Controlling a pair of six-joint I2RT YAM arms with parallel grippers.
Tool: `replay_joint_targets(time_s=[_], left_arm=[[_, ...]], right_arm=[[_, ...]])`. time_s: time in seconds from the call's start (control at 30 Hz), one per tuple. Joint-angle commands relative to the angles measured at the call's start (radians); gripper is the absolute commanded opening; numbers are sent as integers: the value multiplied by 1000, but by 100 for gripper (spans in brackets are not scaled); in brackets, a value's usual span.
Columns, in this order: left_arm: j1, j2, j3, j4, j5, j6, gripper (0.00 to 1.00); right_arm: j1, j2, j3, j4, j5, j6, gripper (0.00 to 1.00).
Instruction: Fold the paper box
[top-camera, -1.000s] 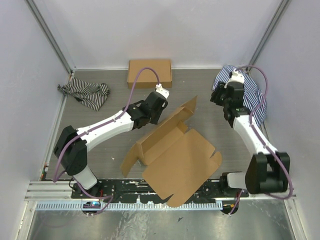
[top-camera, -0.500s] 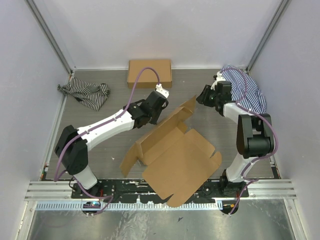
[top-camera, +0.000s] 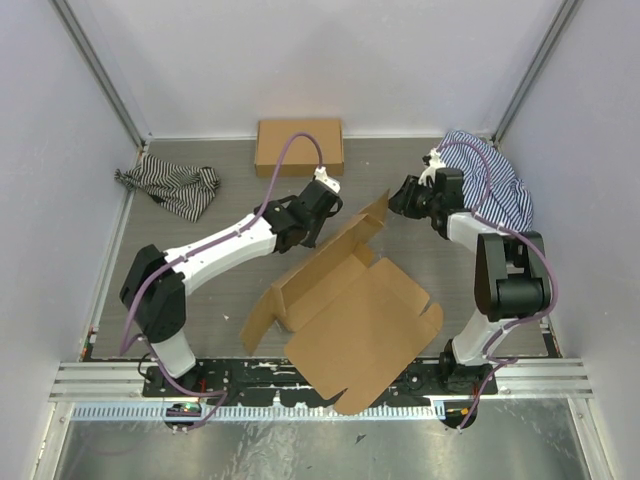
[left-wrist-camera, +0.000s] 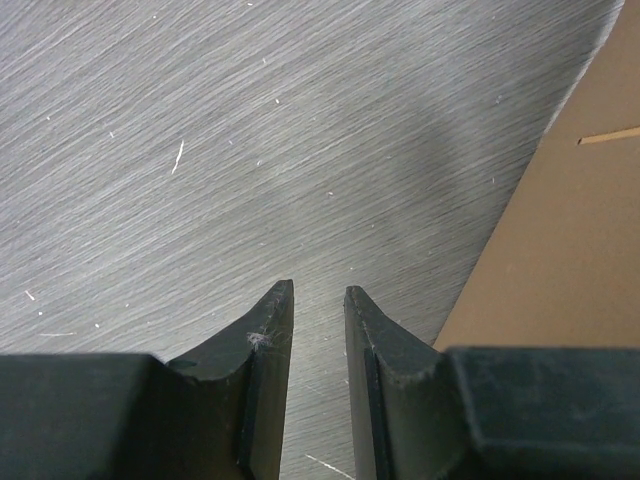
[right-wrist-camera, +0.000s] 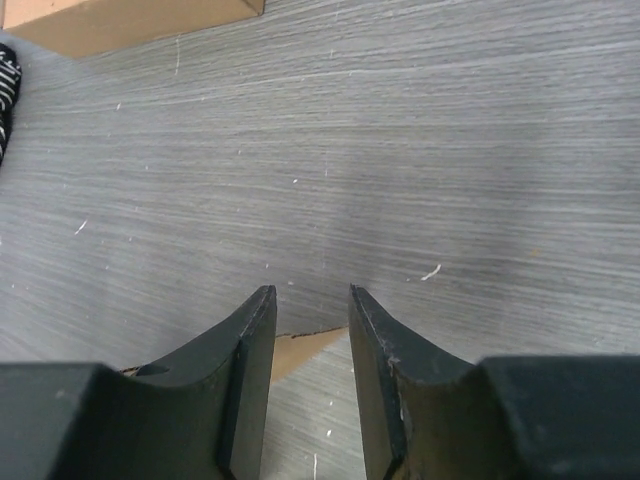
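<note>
The paper box (top-camera: 345, 305) is a brown die-cut piece lying partly unfolded in the middle of the table, one long flap (top-camera: 365, 228) raised toward the back right. My left gripper (top-camera: 308, 232) hangs just left of that flap. In the left wrist view it (left-wrist-camera: 318, 290) is open a narrow way over bare table, with the paper box's edge (left-wrist-camera: 560, 240) to its right. My right gripper (top-camera: 398, 200) is at the flap's far tip. In its wrist view it (right-wrist-camera: 312, 290) is open, and a corner of the flap (right-wrist-camera: 300, 350) shows low between the fingers, not pinched.
A neat low cardboard box (top-camera: 299, 146) stands at the back centre and shows in the right wrist view as a brown box (right-wrist-camera: 130, 20). One striped cloth (top-camera: 172, 187) lies at the back left, another cloth (top-camera: 492, 180) at the back right beside the right arm. Walls close in on three sides.
The right arm swung left from over the back-right cloth to the flap's tip, and its jaws narrowed a little. The left gripper shifted slightly to the right.
</note>
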Motion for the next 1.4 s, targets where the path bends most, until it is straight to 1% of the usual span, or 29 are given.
replay_joint_targets(time_s=[0.0,0.1,0.23,0.3,0.4,0.5,0.6,0.7,0.77,0.87,1.17,1.37], left_arm=[[-11,19,44,-35,-28,-16,34],[-17,29,51,-43,-39,-20,34],[-24,34,58,-51,-47,-21,34],[-27,33,57,-53,-47,-20,34],[-30,31,55,-56,-53,-19,34],[-31,27,45,-53,-57,-18,34],[-31,27,43,-52,-62,-20,33],[-31,30,42,-51,-61,-19,34],[-31,36,45,-53,-65,-19,33],[-31,46,51,-56,-68,-20,33],[-31,63,62,-62,-70,-19,33],[-31,69,68,-72,-71,-26,33]], right_arm=[[13,-129,-27,0,-32,-17,40],[14,-175,-34,-62,-7,-34,40],[16,-236,-57,-79,43,-44,40],[16,-220,-29,-89,88,-48,40],[16,-161,32,-76,103,-39,41],[15,-82,102,-58,83,-20,41],[15,-11,169,-56,26,-15,41],[16,36,207,-65,-54,-10,40],[20,39,203,-74,-83,-10,40],[31,5,148,-92,-85,-25,40],[44,-180,-18,-140,-59,-65,40],[47,-276,-36,-231,-38,-81,40]])
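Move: The end flap of the paper box lies close to the right hand, its middle about 4 cm back, 5 cm to the left and 4 cm lower. From the right hand, the raised wall is centred some 15 cm back and 17 cm to the left, and the striped cloth lies 4 cm ahead and 22 cm to the right, both lower. From the left hand, the end flap is about 4 cm ahead and 13 cm to the right, some 8 cm below. Back and up first, the right hand lifts about 4 cm beside the end flap, swings forward some 5 cm while still raised, then sweeps back about 7 cm along the flap side, dipping before it rises again. Its partly open fingers don't close, and the side of the left finger seems to push the flap's tip back. ##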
